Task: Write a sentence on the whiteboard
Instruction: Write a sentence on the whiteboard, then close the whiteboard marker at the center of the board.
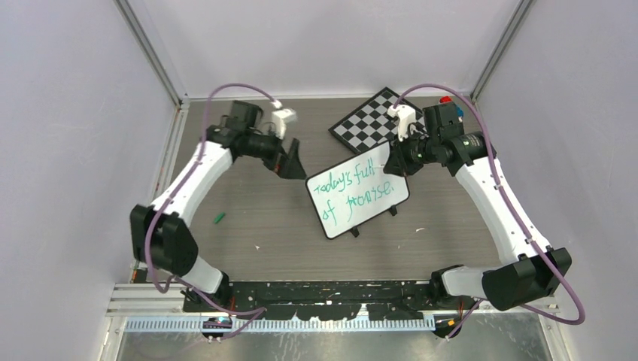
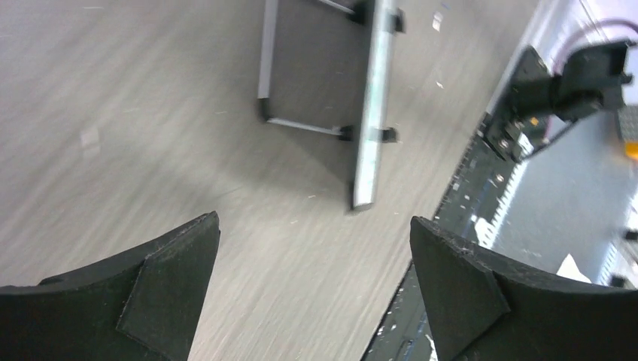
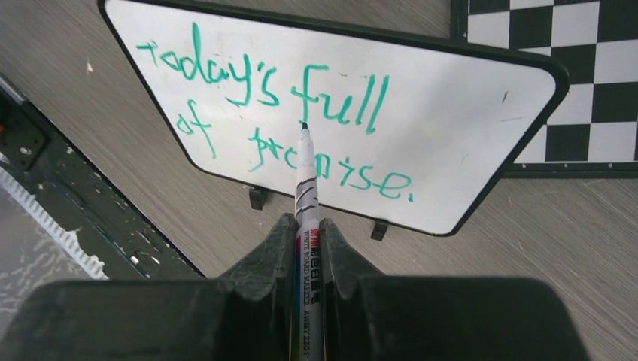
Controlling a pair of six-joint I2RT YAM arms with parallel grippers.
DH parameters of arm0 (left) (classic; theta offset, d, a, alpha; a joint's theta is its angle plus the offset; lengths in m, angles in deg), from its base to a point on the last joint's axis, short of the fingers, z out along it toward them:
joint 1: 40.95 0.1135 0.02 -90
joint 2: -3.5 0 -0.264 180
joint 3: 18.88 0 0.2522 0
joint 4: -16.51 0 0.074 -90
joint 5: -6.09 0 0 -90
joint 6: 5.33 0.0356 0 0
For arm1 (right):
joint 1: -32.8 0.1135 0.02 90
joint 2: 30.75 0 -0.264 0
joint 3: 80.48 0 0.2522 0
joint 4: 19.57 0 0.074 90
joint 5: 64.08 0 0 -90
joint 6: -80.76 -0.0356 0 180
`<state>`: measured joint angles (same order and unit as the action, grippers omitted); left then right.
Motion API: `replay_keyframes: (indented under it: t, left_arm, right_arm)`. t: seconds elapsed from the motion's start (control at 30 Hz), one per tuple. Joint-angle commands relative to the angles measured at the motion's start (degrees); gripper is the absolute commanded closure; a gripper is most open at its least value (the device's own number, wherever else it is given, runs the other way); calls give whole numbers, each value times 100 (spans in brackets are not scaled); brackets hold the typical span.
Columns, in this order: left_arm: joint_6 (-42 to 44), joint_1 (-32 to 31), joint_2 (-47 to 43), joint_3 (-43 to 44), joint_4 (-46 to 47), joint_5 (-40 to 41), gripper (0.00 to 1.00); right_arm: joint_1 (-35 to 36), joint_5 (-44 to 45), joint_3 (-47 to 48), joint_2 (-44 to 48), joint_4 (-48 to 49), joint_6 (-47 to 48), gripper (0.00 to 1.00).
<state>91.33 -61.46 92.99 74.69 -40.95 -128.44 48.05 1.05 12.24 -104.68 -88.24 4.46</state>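
The whiteboard (image 1: 357, 197) stands tilted on small black feet mid-table. The sentence (image 1: 353, 189) runs across it in green, two lines: "today's full of promise." In the right wrist view the whiteboard (image 3: 466, 98) and the sentence (image 3: 263, 83) fill the top. My right gripper (image 3: 307, 226) is shut on a white marker (image 3: 307, 180). Its tip points at the board between the two lines; whether it touches, I cannot tell. From above, the right gripper (image 1: 396, 158) is at the board's far right edge. My left gripper (image 1: 290, 159) is open and empty, left of the board. The left gripper (image 2: 314, 222) sees the whiteboard (image 2: 374, 113) edge-on.
A black-and-white chessboard (image 1: 374, 119) lies behind the whiteboard, and the chessboard (image 3: 572, 75) shows at the right wrist view's upper right. A small green piece (image 1: 219, 218) lies on the table to the left. A black rail (image 1: 323, 289) runs along the near edge.
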Motion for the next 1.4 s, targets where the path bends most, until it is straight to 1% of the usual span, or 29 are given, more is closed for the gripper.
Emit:
replay_keyframes:
  t: [0.0,0.1,0.2,0.33,0.4,0.47,0.6,0.73,1.03,1.17,1.27,1.37]
  left_arm:
    - [358,1178,-669,37,-184,121,0]
    - [964,1966,-855,-124,-776,257,0]
    - [1844,2745,-975,-400,-1328,639,1]
    - [3009,3187,-999,-917,-1805,1426,12]
    - [3315,3258,-956,-1163,-1787,1868,21]
    - [3470,3253,-895,-1362,-1687,2307,28]
    - [3724,3255,-776,-1814,-1286,2702,33]
    - [3901,3250,-718,-2404,-534,2745,37]
    - [4227,3315,-212,-3018,565,2779,45]
    - [4317,3459,82,-3039,691,2805,50]
    - [4340,3713,259,-2905,476,2586,55]
    - [4470,3923,283,-2876,310,2456,57]
  right_arm:
    - [-8,-390,253,14,361,-416,100]
    - [-11,-519,111,106,553,-511,100]
    - [-8,-756,12,143,630,-609,100]
    - [-5,-1472,-107,108,834,-1027,100]
    - [-8,-1649,-168,107,925,-1164,100]
    - [-8,-1678,-225,114,952,-1193,100]
    - [-4,-1661,-267,131,981,-1198,100]
    - [-4,-1675,-256,62,1035,-1233,100]
    - [-5,-1669,-247,-33,1022,-1229,100]
    - [-12,-1638,-234,-42,1010,-1213,100]
    - [-7,-1606,-215,-42,985,-1187,100]
    - [-8,-1608,-210,-42,983,-1174,100]
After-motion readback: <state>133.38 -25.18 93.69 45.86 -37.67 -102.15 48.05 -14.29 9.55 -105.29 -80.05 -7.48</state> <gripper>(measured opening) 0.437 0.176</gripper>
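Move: The green marker cap lies on the table about 27 cm to the left hand's left, some 4 cm back and 21 cm below. The whiteboard's middle is about 21 cm to that hand's right, roughly level with it and 12 cm lower; a white scrap lies some 14 cm back, 14 cm left and 21 cm down. From the right hand, the cap is about 56 cm left, 3 cm back and 23 cm below, the whiteboard's middle 8 cm left, 3 cm ahead and 16 cm below. Sweeping left some 28 cm away from the whiteboard, the left hand first rises and reaches out a little, then drops to finish about 19 cm lower over the green cap. Its wrist rolls about 40 degrees to point down and the wide-open fingers narrow to roughly half, straddling the cap. The right hand, still gripping the uncapped marker, shifts about 5 cm left and slightly up, tilting the marker flatter, then holds. ##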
